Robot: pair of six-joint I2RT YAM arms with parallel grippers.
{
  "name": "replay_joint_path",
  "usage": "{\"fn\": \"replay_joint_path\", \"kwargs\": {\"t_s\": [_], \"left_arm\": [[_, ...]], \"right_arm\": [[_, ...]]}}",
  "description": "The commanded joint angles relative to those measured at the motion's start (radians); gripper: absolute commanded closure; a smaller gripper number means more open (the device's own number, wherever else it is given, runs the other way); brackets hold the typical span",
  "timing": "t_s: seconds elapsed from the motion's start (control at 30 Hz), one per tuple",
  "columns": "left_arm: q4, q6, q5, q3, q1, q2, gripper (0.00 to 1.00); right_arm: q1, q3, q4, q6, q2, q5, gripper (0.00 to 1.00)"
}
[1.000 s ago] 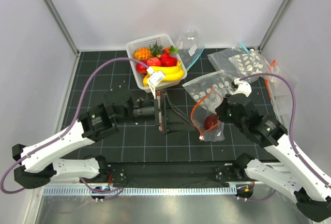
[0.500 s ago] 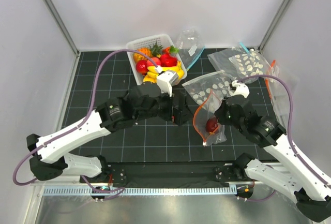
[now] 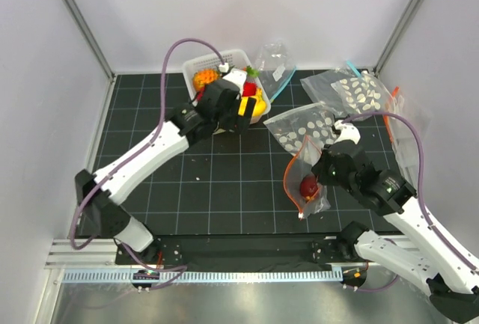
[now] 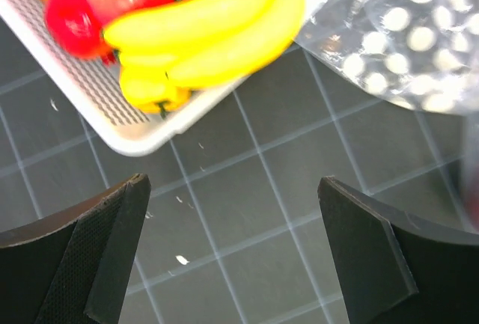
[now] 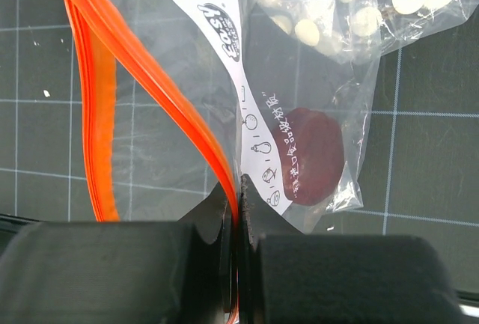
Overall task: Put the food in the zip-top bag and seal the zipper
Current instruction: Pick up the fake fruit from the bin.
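Observation:
The food lies in a white basket (image 3: 224,59) at the back: a yellow banana bunch (image 4: 217,40) and red fruits (image 4: 71,17). My left gripper (image 3: 245,111) hangs open over the mat just in front of the basket's near corner (image 4: 135,141), nothing between its fingers (image 4: 112,242). The zip-top bag (image 3: 303,182) is held up at the right, with a dark maroon fruit (image 5: 310,156) inside it behind the white label (image 5: 239,114). My right gripper (image 5: 238,189) is shut on the bag's orange-red zipper (image 5: 150,77), whose mouth stands open.
Clear bags dotted with white discs (image 3: 307,126) (image 3: 359,92) lie right of the basket, one close to the left gripper (image 4: 404,32). Another clear bag with a blue strip (image 3: 275,66) lies beside the basket's back right side. Walls close in the black grid mat on three sides.
My left arm has swung from the middle of the mat up to the basket, gripper still open. The right gripper has kept its hold, and the bag has shifted slightly.

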Motion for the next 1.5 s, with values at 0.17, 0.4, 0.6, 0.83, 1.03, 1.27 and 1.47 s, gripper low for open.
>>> {"fn": "replay_joint_path", "kwargs": {"t_s": [0.17,0.4,0.6,0.83,1.03,1.27,1.47], "left_arm": [[-0.077,0.399,0.029,0.333,0.088,0.329,0.0],[-0.163,0.544,0.05,0.586,0.134,0.55,0.0],[-0.189,0.576,0.165,0.675,0.151,0.641,0.0],[-0.246,0.55,0.314,0.741,0.182,0.693,0.0],[-0.314,0.527,0.414,0.776,0.197,0.736,0.0],[-0.333,0.458,0.493,0.767,0.206,0.736,0.0],[-0.27,0.444,0.477,0.719,0.206,0.71,0.05]], "right_arm": [[0.004,0.068,0.003,-0.046,0.019,-0.052,0.99],[0.004,0.101,-0.011,-0.061,0.039,-0.069,0.99],[0.004,0.102,-0.017,-0.063,0.044,-0.071,0.99],[0.004,0.104,-0.005,-0.068,0.067,-0.077,0.99],[0.004,0.104,0.006,-0.069,0.074,-0.081,0.99],[0.004,0.099,0.009,-0.066,0.073,-0.081,0.99],[0.004,0.099,0.006,-0.063,0.064,-0.08,0.99]]}}
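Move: The bananas lie some 15 cm straight ahead of the left gripper and about 18 cm below it, in the near right part of the bin. From them, the red pepper is about 5 cm farther out at the same left-right place, the red apple 5 cm out and 6 cm left, and the yellow pepper 4 cm nearer and 8 cm left. From the right gripper the bananas are roughly 29 cm ahead, 21 cm left and 13 cm lower. Bring the left gripper forward and down over the bananas, about 14 cm out and easing a little to the right, then draw back 2 to 3 cm while sinking further, some 12 cm down in all. Meanwhile turn it clockwise and end with the fingers pointing more steeply down, still wide open. Keep the right gripper's pinch on the bag's orange zipper rim, letting it drift slightly left. ##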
